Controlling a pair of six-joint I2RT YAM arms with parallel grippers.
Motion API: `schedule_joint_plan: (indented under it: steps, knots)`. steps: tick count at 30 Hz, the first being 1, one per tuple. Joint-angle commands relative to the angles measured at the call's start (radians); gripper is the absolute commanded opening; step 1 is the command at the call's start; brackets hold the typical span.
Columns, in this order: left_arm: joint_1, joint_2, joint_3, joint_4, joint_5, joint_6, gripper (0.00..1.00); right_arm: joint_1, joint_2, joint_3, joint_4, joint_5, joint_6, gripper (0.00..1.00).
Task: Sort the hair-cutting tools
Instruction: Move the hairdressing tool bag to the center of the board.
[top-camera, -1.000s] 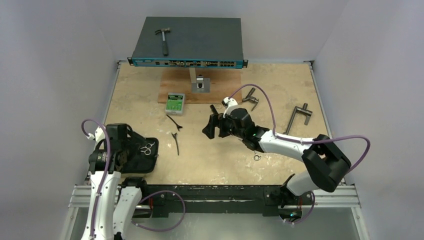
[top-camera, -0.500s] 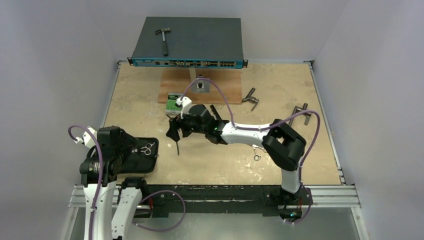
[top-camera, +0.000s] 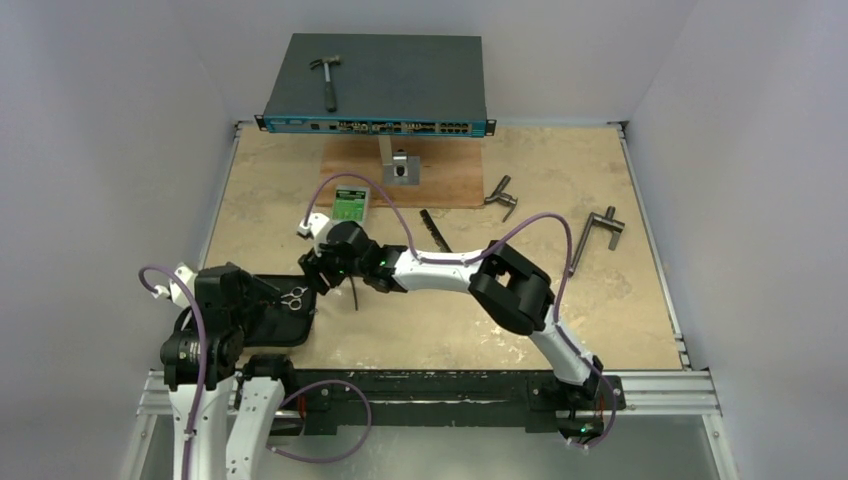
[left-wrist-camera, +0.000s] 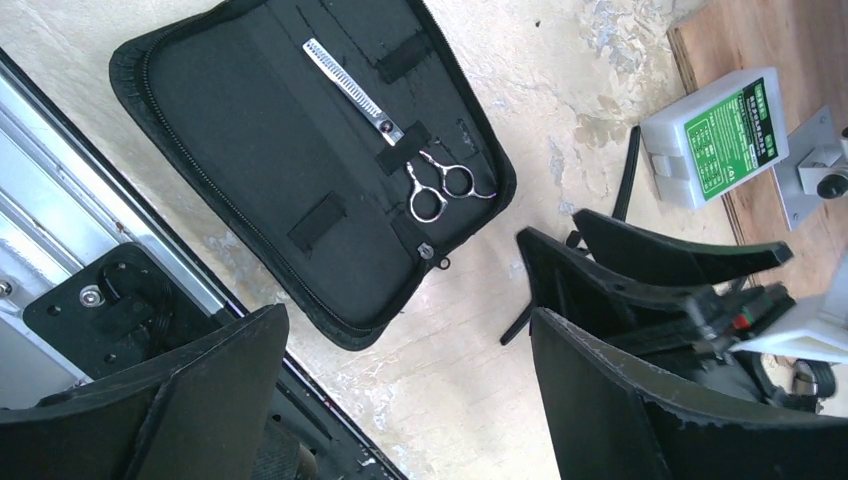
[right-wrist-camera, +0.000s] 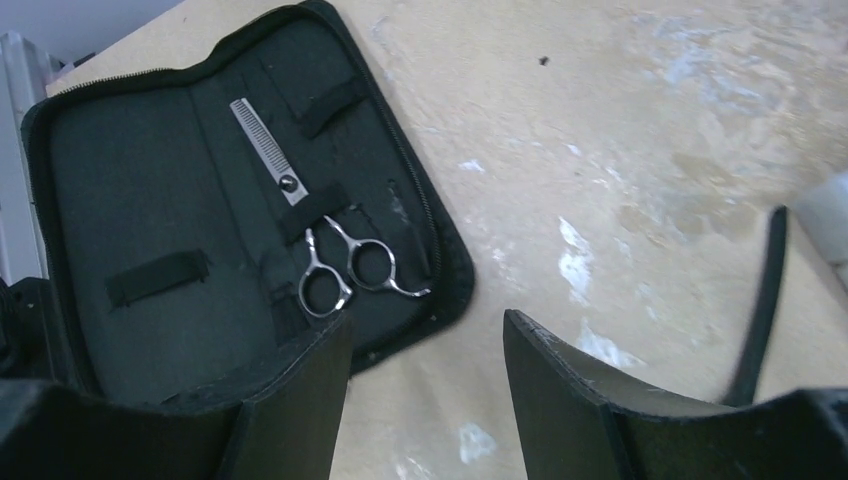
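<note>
An open black zip case (top-camera: 262, 322) lies at the near left, and one pair of silver scissors (top-camera: 293, 298) is tucked under its straps; the scissors (right-wrist-camera: 333, 256) and case (right-wrist-camera: 150, 210) also fill the right wrist view. My right gripper (top-camera: 318, 268) hovers at the case's right edge, open with nothing between its fingers (right-wrist-camera: 428, 380). A slim black hair clip (top-camera: 354, 291) lies just right of it, and shows as the clip (right-wrist-camera: 760, 310). The long black comb (top-camera: 433, 232) rests mid-table. My left gripper (left-wrist-camera: 400, 400) is open and empty high above the left part of the case (left-wrist-camera: 250, 130).
A hammer (top-camera: 327, 80) lies on the network switch (top-camera: 400, 85) at the back. A green-labelled box (top-camera: 350, 205) and a metal bracket (top-camera: 400, 168) sit near a wooden board (top-camera: 450, 185). Two grey T-handle tools (top-camera: 503, 195) (top-camera: 600, 232) lie at the right.
My right arm has swept left from mid-table to the case's right edge, and its jaws have narrowed. The left arm has drawn back slightly toward the near edge.
</note>
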Motion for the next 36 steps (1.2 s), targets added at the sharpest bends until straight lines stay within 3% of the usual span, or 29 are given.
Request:
schedule_joint_plan:
  steps: [1,6,13,18,22,29,36]
  knots:
    - [0.006,-0.019,-0.017,-0.006,0.018,0.001,0.91,0.042,0.047,0.114,-0.039,0.054,-0.059,0.56]
    - [0.006,-0.015,-0.012,-0.008,0.027,0.000,0.90,0.069,0.154,0.260,-0.102,0.099,-0.062,0.49]
    - [0.005,-0.019,0.021,-0.022,0.021,0.013,0.90,0.075,0.199,0.294,-0.118,0.189,-0.059,0.44]
    - [0.006,-0.022,0.024,-0.023,0.026,0.012,0.90,0.078,0.199,0.282,-0.116,0.253,-0.068,0.41]
    - [0.006,-0.030,0.016,-0.021,0.030,0.010,0.90,0.080,0.146,0.190,-0.037,0.272,-0.066,0.44]
    - [0.005,-0.038,0.004,-0.019,0.036,0.004,0.90,0.080,0.139,0.176,-0.037,0.279,-0.067,0.45]
    - [0.006,-0.044,-0.014,-0.010,0.048,-0.001,0.90,0.083,0.166,0.205,-0.080,0.255,-0.068,0.29]
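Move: My right hand hangs just off the hairdressing tool bag's front-right corner. The bag's middle is about 16 cm left, 6 cm back and 7 cm below. The scissors lie in it some 12 cm left and 2 cm back. On the board, one hair clip is about 8 cm ahead and 3 cm right, and the green-labelled box about 17 cm ahead and 4 cm right. From my left hand the bag's middle is about 7 cm ahead, 5 cm left and 16 cm down. I swing my right hand down and left to the bag's front-right corner, sinking about 5 cm in all and first reaching some 4 cm left, then easing about a centimetre back to the right. My fingers tip slightly further down and turn a little clockwise. They close from half open to about a third, one on either side of the corner's rim, and I stay low there. ##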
